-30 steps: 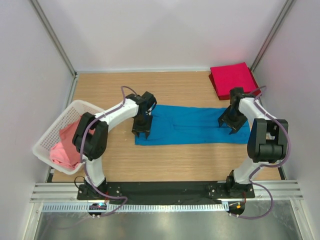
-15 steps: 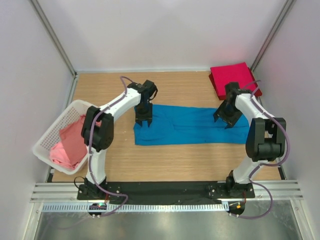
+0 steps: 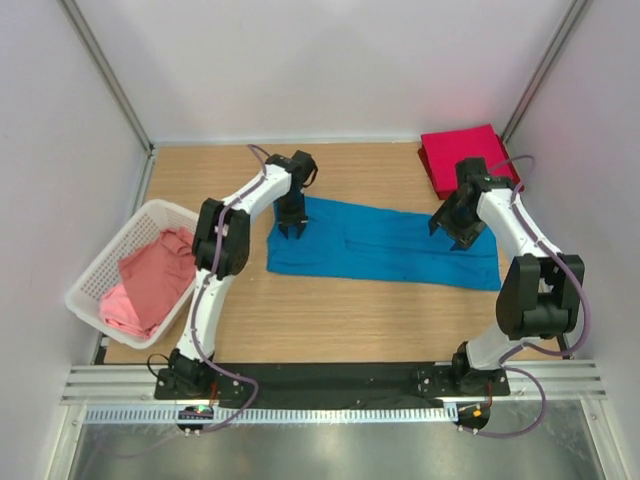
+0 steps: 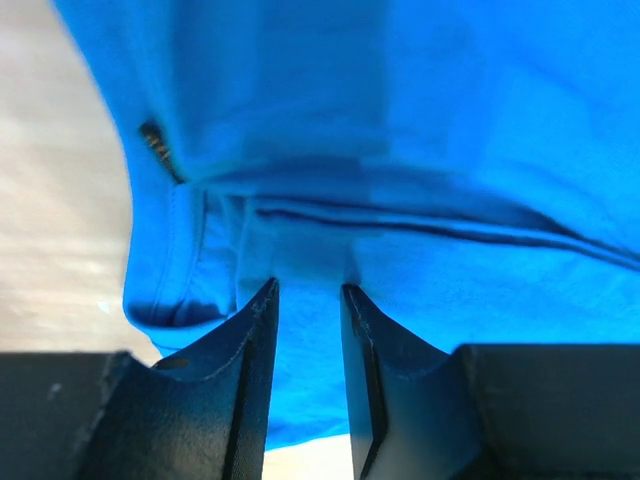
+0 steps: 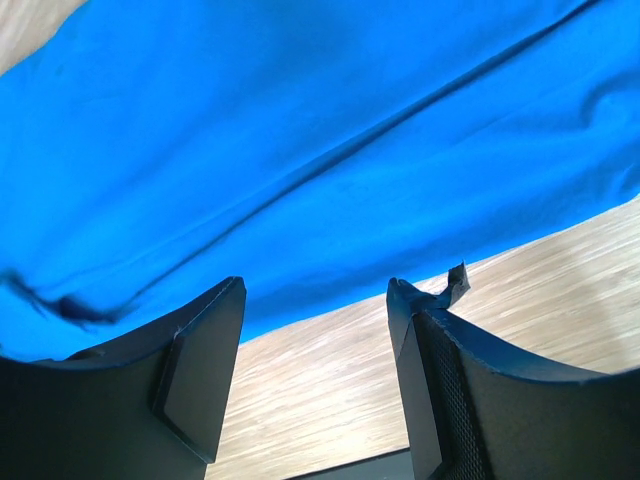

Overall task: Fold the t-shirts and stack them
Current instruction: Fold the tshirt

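Note:
The bright blue t-shirt lies spread in a long, slightly skewed band across the middle of the table. My left gripper stands on its far left end. In the left wrist view the jaws are open by only a narrow gap, with flat blue cloth showing between them. My right gripper is over the shirt's right end, its jaws wide open and holding nothing, with the shirt's edge at the fingertips. The crimson red t-shirt lies folded at the far right corner.
A white lattice basket at the left edge holds salmon pink shirts. Bare wood tabletop runs between the blue shirt and the arm bases. White walls and corner posts close in the table on three sides.
Both grippers moved toward the far side. The blue shirt's left end slid with the left gripper, so the shirt now lies skewed. The left jaws have narrowed; the right jaws are unchanged.

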Controlling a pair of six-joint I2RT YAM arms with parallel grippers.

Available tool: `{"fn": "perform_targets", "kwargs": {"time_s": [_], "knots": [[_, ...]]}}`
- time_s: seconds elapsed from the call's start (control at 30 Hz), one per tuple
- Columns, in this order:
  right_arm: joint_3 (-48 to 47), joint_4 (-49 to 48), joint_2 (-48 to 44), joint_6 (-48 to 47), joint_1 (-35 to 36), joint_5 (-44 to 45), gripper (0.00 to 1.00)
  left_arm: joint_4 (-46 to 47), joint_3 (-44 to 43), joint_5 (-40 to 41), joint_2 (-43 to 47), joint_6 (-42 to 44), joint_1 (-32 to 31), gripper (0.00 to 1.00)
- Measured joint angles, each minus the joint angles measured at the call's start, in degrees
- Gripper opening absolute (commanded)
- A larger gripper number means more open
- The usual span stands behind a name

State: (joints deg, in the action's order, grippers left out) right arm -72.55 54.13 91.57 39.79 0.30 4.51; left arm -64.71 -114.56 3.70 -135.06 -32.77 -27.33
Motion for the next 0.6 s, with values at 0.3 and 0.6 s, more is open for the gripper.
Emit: {"fn": "perform_targets", "kwargs": {"time_s": [0.3,0.6], "knots": [[2.0,-4.1,-4.6,2.1,3.1,-2.2,0.66,2.7,-22.1,-3.4,-11.9,-0.1,4.9,0.40],[2.8,-4.8,0.2,-6.4,5.0,-0.5,0.65,13.8,-19.1,-10.6,-9.9,-5.8,10.0,0.56]]}}
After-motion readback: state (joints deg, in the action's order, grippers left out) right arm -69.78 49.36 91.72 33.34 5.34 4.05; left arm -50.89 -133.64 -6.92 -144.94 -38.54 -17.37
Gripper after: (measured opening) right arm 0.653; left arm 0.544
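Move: The t-shirt's left end lies right under the left hand's fingertips, about 1 cm down. The t-shirt's middle is some 19 cm to this hand's right and 3 cm nearer the base; the white basket's middle lies about 28 cm to its left and 9 cm back, around the same height. From the right hand, the t-shirt's left end is about 28 cm left, 3 cm ahead and 10 cm below. Left fingertips drag the t-shirt's left end about 14 cm forward, then rise, opening; right hand drifts slightly left. ##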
